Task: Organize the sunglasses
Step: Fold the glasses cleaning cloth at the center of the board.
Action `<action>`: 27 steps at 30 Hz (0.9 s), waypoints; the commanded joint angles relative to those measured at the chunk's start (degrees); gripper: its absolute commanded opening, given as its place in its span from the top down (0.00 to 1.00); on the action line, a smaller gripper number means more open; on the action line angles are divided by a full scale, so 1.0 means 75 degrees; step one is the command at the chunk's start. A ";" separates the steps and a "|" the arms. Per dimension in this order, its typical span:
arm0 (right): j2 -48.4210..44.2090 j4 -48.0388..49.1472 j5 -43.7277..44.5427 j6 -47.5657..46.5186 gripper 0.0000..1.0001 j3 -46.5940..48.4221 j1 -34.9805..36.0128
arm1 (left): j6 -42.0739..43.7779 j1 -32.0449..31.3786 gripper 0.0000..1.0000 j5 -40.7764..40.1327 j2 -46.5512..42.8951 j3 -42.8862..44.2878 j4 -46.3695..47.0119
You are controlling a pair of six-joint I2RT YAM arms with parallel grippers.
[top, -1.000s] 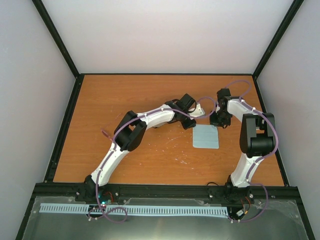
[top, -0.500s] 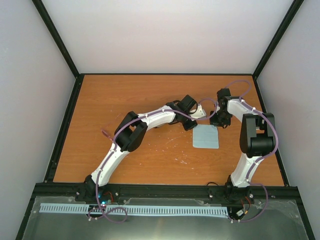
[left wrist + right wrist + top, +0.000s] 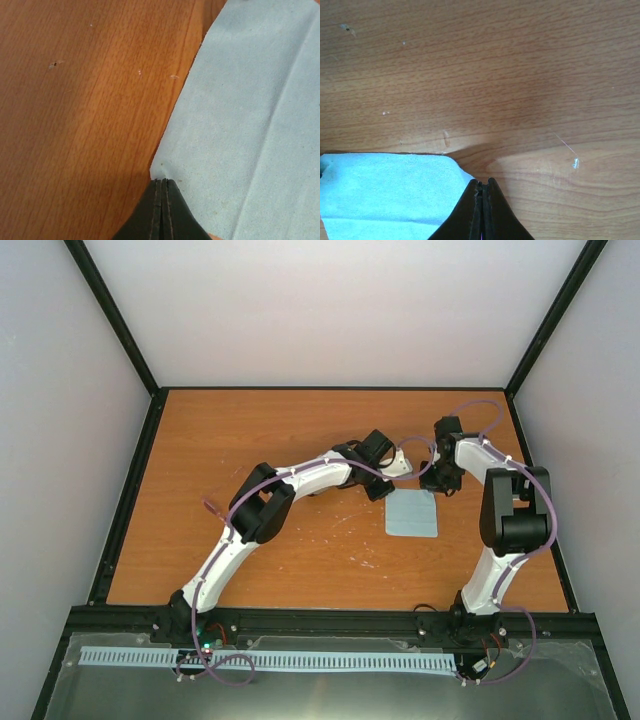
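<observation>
The pale blue cloth (image 3: 412, 514) lies flat on the table, right of centre. My left gripper (image 3: 388, 487) is shut on its far left corner; the left wrist view shows the closed jaws (image 3: 161, 181) pinching the cloth (image 3: 250, 100). My right gripper (image 3: 437, 486) is shut at its far right corner; the right wrist view shows the closed jaws (image 3: 483, 184) at the tip of the cloth (image 3: 385, 190). The sunglasses (image 3: 212, 508), a thin reddish shape, lie on the table left of my left arm's elbow. The tan case is out of view.
The orange wooden table (image 3: 250, 430) is framed by black rails and grey walls. My left arm (image 3: 300, 480) stretches across the table's middle. My right arm (image 3: 505, 510) stands along the right side.
</observation>
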 commanded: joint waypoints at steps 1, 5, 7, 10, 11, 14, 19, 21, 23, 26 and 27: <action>-0.0423 0.0170 -0.0023 -0.0051 0.97 -0.0102 -0.0011 | 0.0063 0.0004 1.00 -0.0265 -0.0165 0.0265 -0.0376; -0.0574 0.0195 -0.0054 -0.0023 0.97 -0.0138 -0.0011 | 0.0028 0.0003 1.00 -0.0268 -0.0330 0.0257 -0.0360; -0.0610 0.0207 -0.0043 -0.0030 0.97 -0.0141 -0.0011 | 0.0053 0.0009 1.00 -0.0342 -0.0383 0.0256 -0.0329; -0.0631 0.0207 -0.0045 -0.0043 0.97 -0.0139 -0.0022 | 0.0084 0.0057 0.99 -0.0404 -0.0443 0.0289 -0.0290; -0.0634 0.0207 -0.0060 -0.0049 0.97 -0.0141 -0.0022 | 0.0085 0.0070 1.00 -0.0431 -0.0458 0.0322 -0.0288; -0.0634 0.0278 -0.0127 -0.0044 0.97 -0.0206 -0.0025 | 0.0109 0.0112 1.00 -0.0480 -0.0539 0.0370 -0.0266; -0.0587 0.0391 -0.0242 0.0029 0.97 -0.0271 -0.0034 | 0.0079 0.0166 1.00 -0.0419 -0.0783 0.0504 -0.0253; -0.0589 0.0412 -0.0261 0.0054 0.97 -0.0254 -0.0034 | 0.0038 0.0168 1.00 -0.0316 -0.0894 0.0544 -0.0261; -0.0565 0.0438 -0.0255 0.0044 0.97 -0.0226 -0.0046 | -0.0015 0.0164 1.00 -0.0217 -0.0986 0.0539 -0.0264; -0.0366 0.0407 -0.0303 -0.0032 0.91 -0.0126 -0.0046 | -0.0015 0.0155 1.00 -0.0168 -0.0987 0.0496 -0.0269; -0.0229 0.0348 -0.0301 -0.0057 0.80 -0.0056 -0.0046 | -0.0008 0.0164 1.00 -0.0158 -0.0954 0.0490 -0.0274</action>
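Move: The left gripper already pinches the cleaning cloth's far-left corner; the cloth's middle lies about 7 cm to its right, 6 cm back and 1 cm below. The sunglasses case is roughly 17 cm to the left gripper's left and 2 cm farther out. The right gripper's shut tips are at the slightly raised far-right corner; from them the cloth's middle is some 6 cm left, 7 cm back and 2 cm below. Keep the left fingers shut on the cloth's corner, ease it slightly forward and left, then lift it quickly, about 5 cm up in all. Raise the right gripper 1 or 2 cm from the far-right corner with a slight wrist tilt, and start parting its fingers at the end, so the corner comes free. ##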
